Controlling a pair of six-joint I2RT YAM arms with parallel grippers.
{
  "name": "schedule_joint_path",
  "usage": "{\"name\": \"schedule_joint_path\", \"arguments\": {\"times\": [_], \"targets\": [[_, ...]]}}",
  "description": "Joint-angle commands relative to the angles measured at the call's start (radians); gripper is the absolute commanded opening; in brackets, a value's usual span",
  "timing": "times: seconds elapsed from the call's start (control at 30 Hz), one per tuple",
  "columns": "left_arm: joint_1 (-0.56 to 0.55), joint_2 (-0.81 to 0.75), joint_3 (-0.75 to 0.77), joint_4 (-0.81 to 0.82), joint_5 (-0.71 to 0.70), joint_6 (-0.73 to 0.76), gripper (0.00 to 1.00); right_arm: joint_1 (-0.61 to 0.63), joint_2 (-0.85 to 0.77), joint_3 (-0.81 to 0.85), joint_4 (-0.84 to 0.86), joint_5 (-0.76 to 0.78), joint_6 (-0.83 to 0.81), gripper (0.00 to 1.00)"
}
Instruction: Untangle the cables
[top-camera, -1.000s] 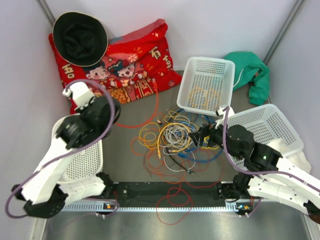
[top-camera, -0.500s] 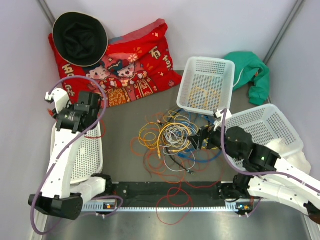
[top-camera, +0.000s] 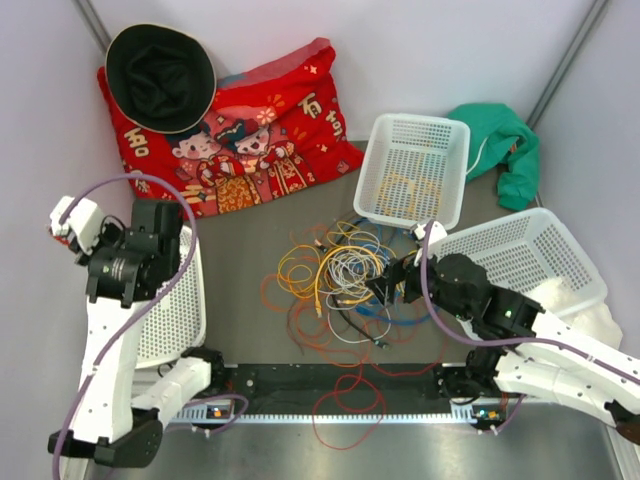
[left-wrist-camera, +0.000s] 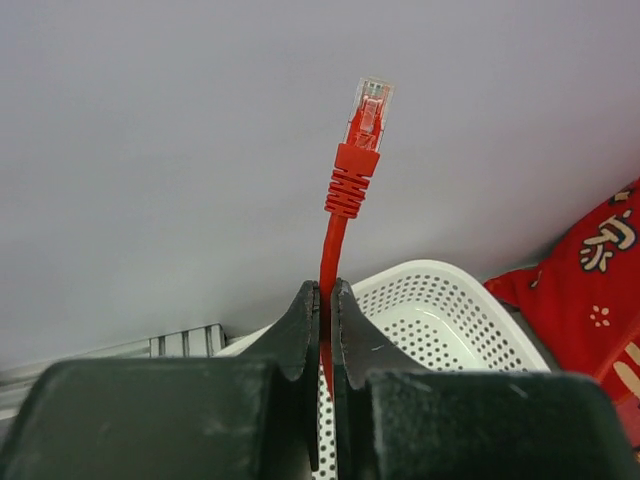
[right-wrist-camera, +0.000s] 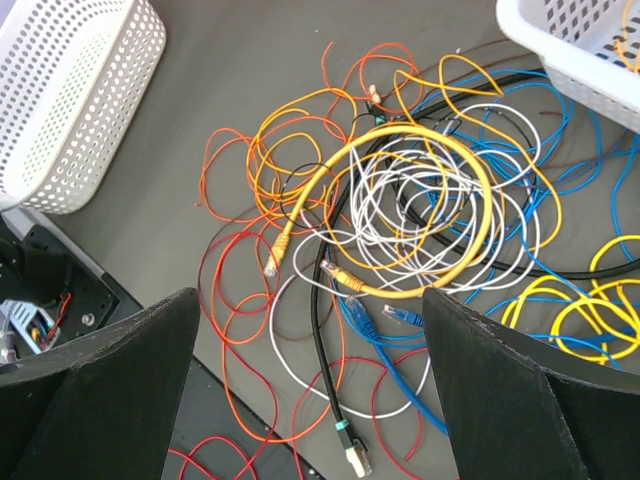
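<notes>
The cables (top-camera: 338, 277) lie in a tangled pile of yellow, orange, red, white, blue and black loops at the middle of the table. My left gripper (left-wrist-camera: 325, 292) is shut on a red cable (left-wrist-camera: 340, 200) whose clear plug end stands up above the jaws, against the left wall. My right gripper (top-camera: 387, 286) hangs open over the right side of the pile. In the right wrist view a thick yellow loop (right-wrist-camera: 481, 170), a blue plug (right-wrist-camera: 358, 318) and a black cable's plug (right-wrist-camera: 352, 456) lie between and below its fingers (right-wrist-camera: 110, 390), none touched.
Three white baskets stand around the pile: left (top-camera: 168, 322), back (top-camera: 415, 165) with yellow cable inside, and right (top-camera: 530, 252). A red cushion (top-camera: 255, 130) with a black hat (top-camera: 160, 72) lies back left, green cloth (top-camera: 503, 140) back right. Red cable loops over the front rail (top-camera: 340, 385).
My left arm has swung left and slightly to the front, toward the wall, carrying the red cable away from the pile. My right gripper has crept slightly left over the pile, still open.
</notes>
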Motion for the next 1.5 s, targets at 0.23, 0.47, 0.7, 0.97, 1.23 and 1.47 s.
{"name": "schedule_joint_path", "arguments": {"times": [0.23, 0.47, 0.7, 0.97, 1.23, 1.47], "targets": [[0.161, 0.026, -0.287, 0.012, 0.231, -0.002, 0.00, 0.008, 0.014, -0.028, 0.099, -0.047, 0.044, 0.91], [0.279, 0.065, -0.330, 0.104, 0.386, 0.023, 0.00, 0.010, -0.021, -0.031, 0.057, -0.033, 0.052, 0.91], [0.313, 0.087, -0.310, 0.141, 0.513, 0.044, 0.90, 0.010, -0.020, -0.029, 0.054, -0.028, 0.050, 0.91], [0.312, 0.073, -0.195, 0.251, 0.909, 0.182, 0.99, 0.010, 0.006, -0.024, 0.065, -0.036, 0.049, 0.91], [0.037, -0.146, -0.498, 0.579, 1.399, 0.151, 0.99, 0.010, 0.023, -0.006, 0.025, -0.031, 0.055, 0.91], [-0.488, -0.050, -0.617, 0.699, 1.246, 0.060, 0.99, 0.010, 0.048, -0.002, 0.002, -0.022, 0.063, 0.90]]}}
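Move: The left hand holds the red cable high over the left basket, whose middle lies roughly 34 cm below it, about 4 cm ahead and 4 cm to its right. The cable tangle is some 49 cm to that hand's right and 6 cm ahead, 37 cm down; the red pillow is about 38 cm ahead and 22 cm right, 28 cm lower. From the right hand, the left basket lies about 52 cm left, roughly level fore and aft, and 19 cm lower. Still gripping the red cable, the left hand drops almost straight down some 15 cm towards the left basket, the wrist tipping, and opens its fingers wide well above it to let go of the cable. Empty and wide open, it then swings quickly right about 25 cm and some 5 cm forward towards the tangle, sinking a few centimetres more as the hand turns clockwise by roughly 70 degrees. ##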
